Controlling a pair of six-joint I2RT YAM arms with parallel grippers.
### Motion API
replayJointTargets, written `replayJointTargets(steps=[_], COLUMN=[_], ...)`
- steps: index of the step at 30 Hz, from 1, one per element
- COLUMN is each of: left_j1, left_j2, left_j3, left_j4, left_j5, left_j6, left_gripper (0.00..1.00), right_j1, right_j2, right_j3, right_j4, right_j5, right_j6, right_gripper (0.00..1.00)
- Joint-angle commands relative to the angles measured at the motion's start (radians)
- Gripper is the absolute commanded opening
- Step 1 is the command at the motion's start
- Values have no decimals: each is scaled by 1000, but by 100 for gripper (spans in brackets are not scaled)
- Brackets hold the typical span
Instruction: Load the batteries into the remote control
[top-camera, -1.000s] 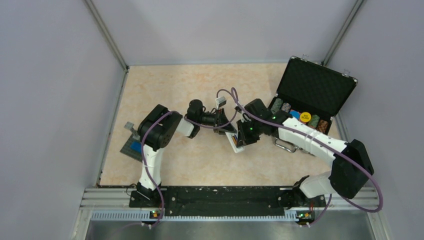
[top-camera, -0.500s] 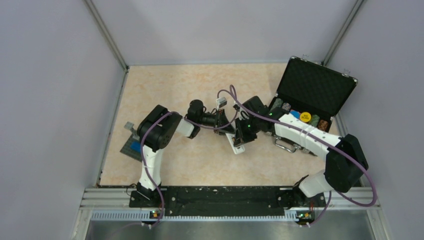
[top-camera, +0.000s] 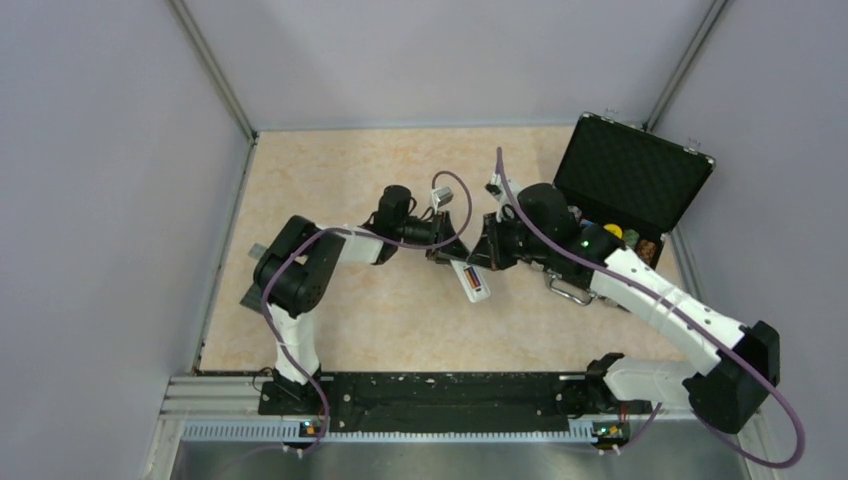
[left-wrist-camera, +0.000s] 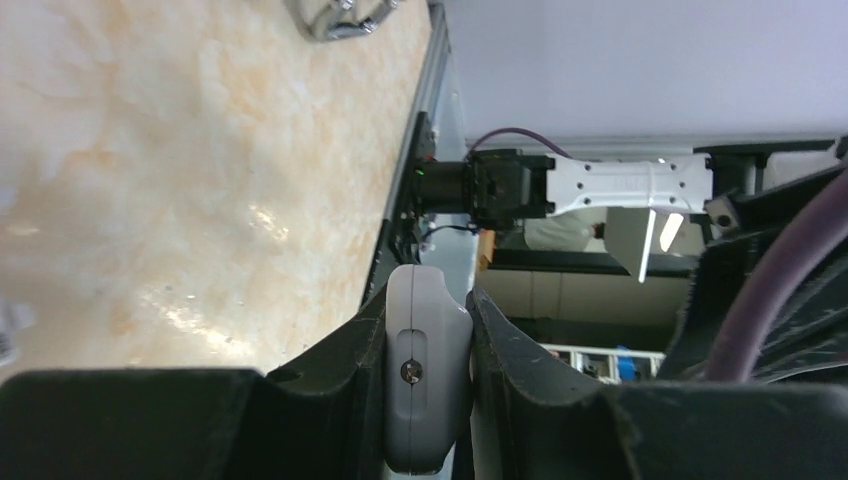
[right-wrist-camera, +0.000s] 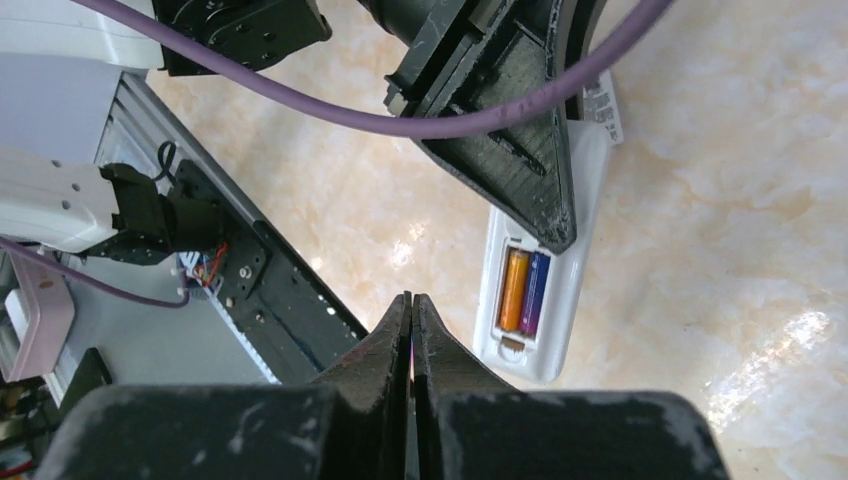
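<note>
The white remote control (top-camera: 472, 281) is held back-up above the table with its battery bay open. Two batteries sit side by side in the bay, one orange (right-wrist-camera: 513, 290) and one dark purple (right-wrist-camera: 535, 292). My left gripper (top-camera: 447, 255) is shut on the remote's far end; the remote's edge (left-wrist-camera: 428, 370) shows clamped between its fingers (left-wrist-camera: 345, 365), and one of those fingers also shows in the right wrist view (right-wrist-camera: 510, 150). My right gripper (right-wrist-camera: 411, 300) is shut and empty, held above the table near the remote's far end.
An open black case (top-camera: 625, 175) with poker-chip stacks (top-camera: 610, 237) stands at the right, its metal handle (top-camera: 570, 290) toward the remote. A dark grey card with a blue patch (top-camera: 262, 293) lies at the left table edge. The arm rail (right-wrist-camera: 260, 290) runs along the near edge.
My right gripper has pulled up and back off the remote, uncovering the battery bay. My left gripper, still holding the remote's end, shifted slightly.
</note>
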Motion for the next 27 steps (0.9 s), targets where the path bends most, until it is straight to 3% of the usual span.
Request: replayJointTargets(steps=[1,4,7,11,13,15,19,27], left_j1=[40,88,152,227,259,294,358,470], left_j2=[-87,-119,-170,-260,-309,-352,-414,-502], left_j3=[68,60,25,-20,-41,-70,-119,-128], left_j4=[-318,-379,-391,-500,-558,-578,-590,-725], left_j5=[-84,-124,-162,-229,-258,-275,-268,-286], left_j6=[241,270,279,346,387,400,412,484], left_gripper=[0,0,0,0,0,0,0,0], right_j1=[-17,-33,-49,-53,-53,-53,-48,-8], right_j2=[-92,-114,-104,-46,3,64,234,465], right_j3=[-33,-48,-63,-104,-131,-143,-112,13], right_j4=[71,75,82,141,206,269,331,339], right_j5=[69,112,163,264,270,254,181,252], right_j6=[-3,7,18,33,16,-17,-148,-331], right_gripper=[1,4,14,39,56,66,67,66])
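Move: Lying flat on the table, the battery cover is about 9 cm ahead of the closed right hand, 4 cm to its left and some 19 cm below. The remote, its two batteries already in, hangs about 8 cm below that hand and 1 cm back from it. The left gripper holding the remote is 4 cm ahead, 2 cm left and 7 cm below. From the left hand, the cover is about 4 cm ahead, 3 cm left and 13 cm down. Clearing the space over the battery cover, the left hand keeps its grip and carries the remote about 16 cm left and some 7 cm forward, swinging it roughly 30 degrees counter-clockwise. The right hand lifts slightly and drifts right, then sinks to about 15 cm below its start while reaching 7 cm forward towards the cover, spreading its shut fingers wide and tipping them more steeply down. ##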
